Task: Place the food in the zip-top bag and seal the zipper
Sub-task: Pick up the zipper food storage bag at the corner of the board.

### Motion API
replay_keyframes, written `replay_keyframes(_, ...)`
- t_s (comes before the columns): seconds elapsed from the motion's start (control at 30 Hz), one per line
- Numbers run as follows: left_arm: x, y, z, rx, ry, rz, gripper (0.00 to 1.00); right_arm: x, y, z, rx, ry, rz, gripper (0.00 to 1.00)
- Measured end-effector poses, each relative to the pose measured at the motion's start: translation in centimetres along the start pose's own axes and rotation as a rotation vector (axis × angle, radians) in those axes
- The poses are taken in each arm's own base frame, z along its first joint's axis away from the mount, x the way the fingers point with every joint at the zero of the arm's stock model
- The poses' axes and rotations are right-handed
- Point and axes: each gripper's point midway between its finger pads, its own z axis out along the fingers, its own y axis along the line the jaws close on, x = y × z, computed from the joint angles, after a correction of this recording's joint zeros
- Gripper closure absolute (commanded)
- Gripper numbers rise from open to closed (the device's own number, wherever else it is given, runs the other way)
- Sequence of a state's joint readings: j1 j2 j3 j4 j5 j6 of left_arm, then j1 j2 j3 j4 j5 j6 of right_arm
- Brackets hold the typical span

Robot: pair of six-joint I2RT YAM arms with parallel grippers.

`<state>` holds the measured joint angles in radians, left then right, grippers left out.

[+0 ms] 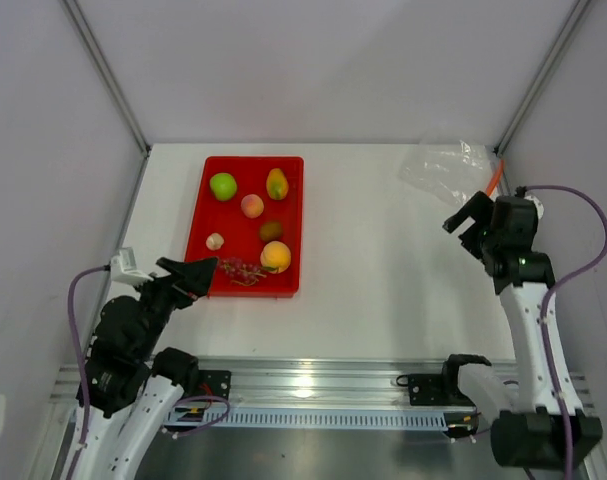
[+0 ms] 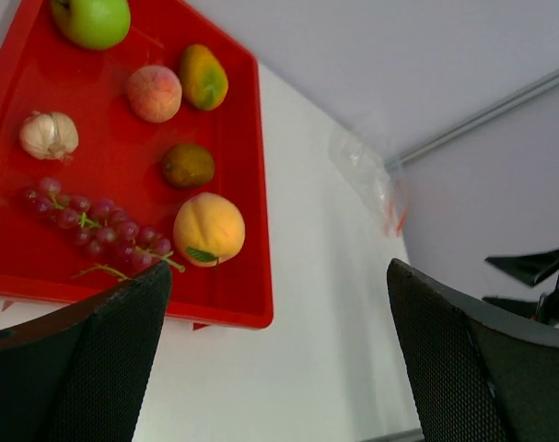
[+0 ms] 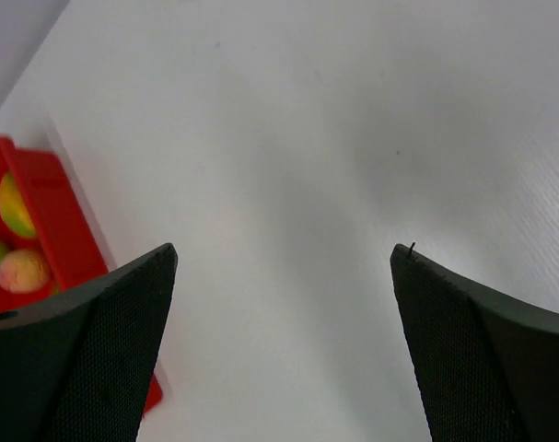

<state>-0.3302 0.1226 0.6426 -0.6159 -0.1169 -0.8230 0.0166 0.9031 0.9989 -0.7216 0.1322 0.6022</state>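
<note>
The food lies in a red tray (image 1: pixel 208 180): green apple (image 1: pixel 222 186), mango (image 1: pixel 276 184), peach (image 1: pixel 252 206), kiwi (image 1: pixel 272 231), orange (image 1: pixel 275 257), garlic-like bulb (image 1: pixel 215 241) and grape bunch (image 1: pixel 243 271). The left wrist view shows the orange (image 2: pixel 208 228) and grapes (image 2: pixel 90 227) too. The clear zip-top bag (image 1: pixel 445 170) lies flat at the back right, its orange-red zipper (image 1: pixel 495 178) along the right edge. My left gripper (image 1: pixel 190 276) is open and empty at the tray's near-left corner. My right gripper (image 1: pixel 464 221) is open and empty, raised just in front of the bag.
White walls and metal posts close the table at the left, back and right. A metal rail (image 1: pixel 323 385) runs along the near edge between the arm bases. The red tray's edge shows at the left of the right wrist view (image 3: pixel 49 198).
</note>
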Motion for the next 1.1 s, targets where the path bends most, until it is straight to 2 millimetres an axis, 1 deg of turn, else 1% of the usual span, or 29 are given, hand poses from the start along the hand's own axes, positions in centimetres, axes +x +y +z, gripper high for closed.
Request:
replay_keyframes(0.03, 0.4, 0.2, 0.5, -0.016, 0.027, 0.016, 0.01, -0.9, -0.5, 1.5, 0.004, 0.013, 0.032, 0.01)
replay_keyframes(0.07, 0.8, 0.3, 0.9, -0.029, 0.053, 0.028, 0.01, -1.6, -1.3, 3.3, 0.017, 0.030, 0.071, 0.01)
replay_keyframes(0.13, 1.7, 0.6, 1.7, -0.049, 0.106, 0.050, 0.00, -2.4, -3.3, 6.5, 0.030, 0.077, 0.147, 0.00)
replay_keyframes(0.17, 2.1, 0.6, 1.9, -0.049, 0.132, 0.056, 0.00, -2.7, -4.0, 7.7, 0.024, 0.092, 0.178, 0.01)
replay_keyframes(0.2, 2.5, 0.4, 2.0, -0.040, 0.150, 0.059, 0.00, -3.2, -5.3, 9.2, 0.025, 0.104, 0.221, 0.01)
replay_keyframes(0.23, 2.8, 0.2, 2.1, -0.023, 0.163, 0.062, 0.01, -3.6, -6.0, 10.1, 0.022, 0.108, 0.244, 0.01)
replay_keyframes(0.3, 3.1, -0.3, 2.2, 0.019, 0.173, 0.063, 0.00, -4.4, -8.2, 12.5, 0.046, 0.125, 0.305, 0.01)
replay_keyframes(0.4, 3.9, -0.8, 2.6, 0.077, 0.186, 0.067, 0.01, -5.7, -9.8, 15.5, 0.059, 0.109, 0.328, 0.01)
replay_keyframes(0.5, 4.5, -0.8, 2.8, 0.093, 0.206, 0.073, 0.00, -6.6, -9.9, 16.9, 0.042, 0.072, 0.316, 0.01)
replay_keyframes(0.63, 4.6, -1.6, 3.3, 0.134, 0.214, 0.073, 0.00, -9.1, -9.4, 19.1, -0.003, -0.002, 0.292, 0.01)
replay_keyframes(0.73, 5.0, -1.7, 3.6, 0.152, 0.223, 0.073, 0.01, -11.1, -9.6, 22.2, -0.032, -0.048, 0.273, 0.01)
replay_keyframes(0.8, 5.3, -1.8, 3.8, 0.157, 0.237, 0.073, 0.00, -11.4, -9.8, 24.2, -0.046, -0.054, 0.255, 0.01)
replay_keyframes(0.9, 5.4, -1.8, 4.1, 0.158, 0.243, 0.082, 0.00, -11.3, -9.8, 27.0, -0.068, -0.048, 0.204, 0.01)
replay_keyframes(1.0, 5.5, -1.8, 4.2, 0.159, 0.248, 0.093, 0.01, -11.1, -9.3, 29.0, -0.088, -0.047, 0.149, 0.01)
replay_keyframes(1.1, 5.6, -1.7, 4.3, 0.158, 0.249, 0.099, 0.00, -11.4, -8.5, 30.8, -0.109, -0.051, 0.106, 0.01)
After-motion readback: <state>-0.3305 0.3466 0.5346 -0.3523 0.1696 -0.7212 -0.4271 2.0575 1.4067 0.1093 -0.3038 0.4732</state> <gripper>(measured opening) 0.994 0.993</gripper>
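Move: The bag's orange zipper slider lies about 32 cm ahead of the right hand, 20 cm to its right and some 22 cm below. The clear sheet of the bag has its middle roughly 36 cm ahead and 9 cm right. The board's far right corner is about 47 cm ahead and 25 cm right of that hand, just beyond the slider. From the left hand, the slider is some 41 cm ahead, 66 cm right and 26 cm lower. Towards the bag's orange slider by the right edge of the board, the right hand sweeps about 26 cm forward and some 17 cm right while sinking about 14 cm, going first down and right, then mostly forward. Its fingers stay wide open and touch nothing yet. The left hand swings about 6 cm right near the tray, easing a little forward and down, and turns clockwise. ##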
